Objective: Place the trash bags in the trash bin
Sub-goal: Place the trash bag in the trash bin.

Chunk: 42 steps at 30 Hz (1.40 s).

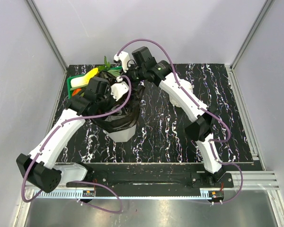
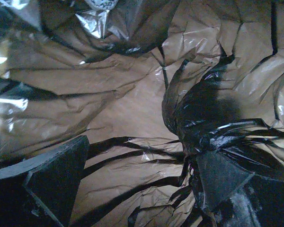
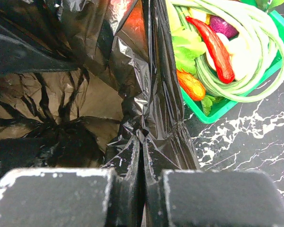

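The black trash bag (image 1: 119, 116) is draped over and into the white trash bin (image 1: 119, 134), whose base shows below the film. My left gripper (image 2: 142, 189) is inside the bag, open, with thin brownish film spread between its fingers (image 2: 52, 182) and a dark bunched fold (image 2: 208, 118) by the right one. My right gripper (image 3: 142, 142) is shut on a gathered fold of the trash bag's rim (image 3: 149, 94). In the top view both grippers meet over the bin's mouth, the left gripper (image 1: 117, 91) beside the right gripper (image 1: 131, 78).
A green basket (image 3: 217, 109) of toy vegetables stands right behind the bin, also seen as the green basket (image 1: 72, 81) at the back left. A white rounded object (image 1: 185, 89) lies partly under the right arm. Grey walls close in the marbled table (image 1: 161, 132).
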{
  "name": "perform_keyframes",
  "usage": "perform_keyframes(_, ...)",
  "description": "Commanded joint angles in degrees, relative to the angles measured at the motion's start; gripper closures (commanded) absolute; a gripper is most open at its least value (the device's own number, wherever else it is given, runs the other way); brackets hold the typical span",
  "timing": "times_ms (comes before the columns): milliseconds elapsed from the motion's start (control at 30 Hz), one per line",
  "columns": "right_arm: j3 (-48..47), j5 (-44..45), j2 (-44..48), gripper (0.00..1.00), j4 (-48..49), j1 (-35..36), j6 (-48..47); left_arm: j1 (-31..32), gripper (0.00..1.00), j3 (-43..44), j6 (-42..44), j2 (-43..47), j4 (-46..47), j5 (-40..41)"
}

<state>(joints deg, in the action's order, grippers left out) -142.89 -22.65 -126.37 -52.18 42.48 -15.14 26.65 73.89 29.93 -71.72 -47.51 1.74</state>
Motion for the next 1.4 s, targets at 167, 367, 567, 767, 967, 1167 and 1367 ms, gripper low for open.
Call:
perform_keyframes(167, 0.2, 1.9, 4.1, 0.92, 0.0, 1.4, 0.3, 0.2, 0.01, 0.1, -1.0, 4.8, 1.9, -1.4)
perform_keyframes(367, 0.3, 2.8, 4.6, 0.92, 0.0, 1.5, -0.2, 0.2, 0.01, -1.0, -1.3, 7.7, 4.2, 0.3)
perform_keyframes(567, 0.2, 2.6, 5.3, 0.82, 0.0, 1.5, -0.2, 0.2, 0.01, -1.5, -0.8, 7.9, 4.7, 0.2)
perform_keyframes(767, -1.7, 3.8, 6.4, 0.53, -0.2, 1.5, -0.8, 0.2, 0.01, -3.9, 0.3, 5.5, 4.5, -0.1)
perform_keyframes(967, -3.4, 5.0, 7.7, 0.34, -0.2, 1.4, -1.0, 0.2, 0.01, -5.9, 0.6, 4.0, 5.3, -0.8)
perform_keyframes(1167, -4.7, 8.3, 9.6, 0.31, -0.1, 1.3, -1.9, 0.1, 0.01, -6.7, 0.0, 3.3, 6.4, -1.3)
perform_keyframes(1367, -0.6, 11.0, 14.6, 0.31, 0.1, 1.3, -2.1, 0.1, 0.01, -6.3, -0.5, 3.1, 7.0, -1.4)
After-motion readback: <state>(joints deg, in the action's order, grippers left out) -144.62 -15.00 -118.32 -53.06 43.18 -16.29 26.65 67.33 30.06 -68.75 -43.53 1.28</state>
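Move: The right gripper still pinches the trash bag's rim, which lies right at its fingertips. From there the middle of the trash bin is about 10 cm back, 6 cm left and 13 cm down. The vegetable basket sits some 5 cm ahead, 14 cm left and 24 cm down; the white bag is roughly 25 cm right, 2 cm ahead and 23 cm down. From the left gripper, open inside the bag, the bin's middle is only about 1 cm back, 2 cm left and 9 cm below. Hold the right gripper in place on the rim at first, then open its fingers to let go of the trash bag and lift clear, about 8 cm up and a little to the right. Meanwhile keep the left gripper wide open inside the bag: raise it some 3 cm, then push down about 5 cm into the bin, its fingers still against the lining. ##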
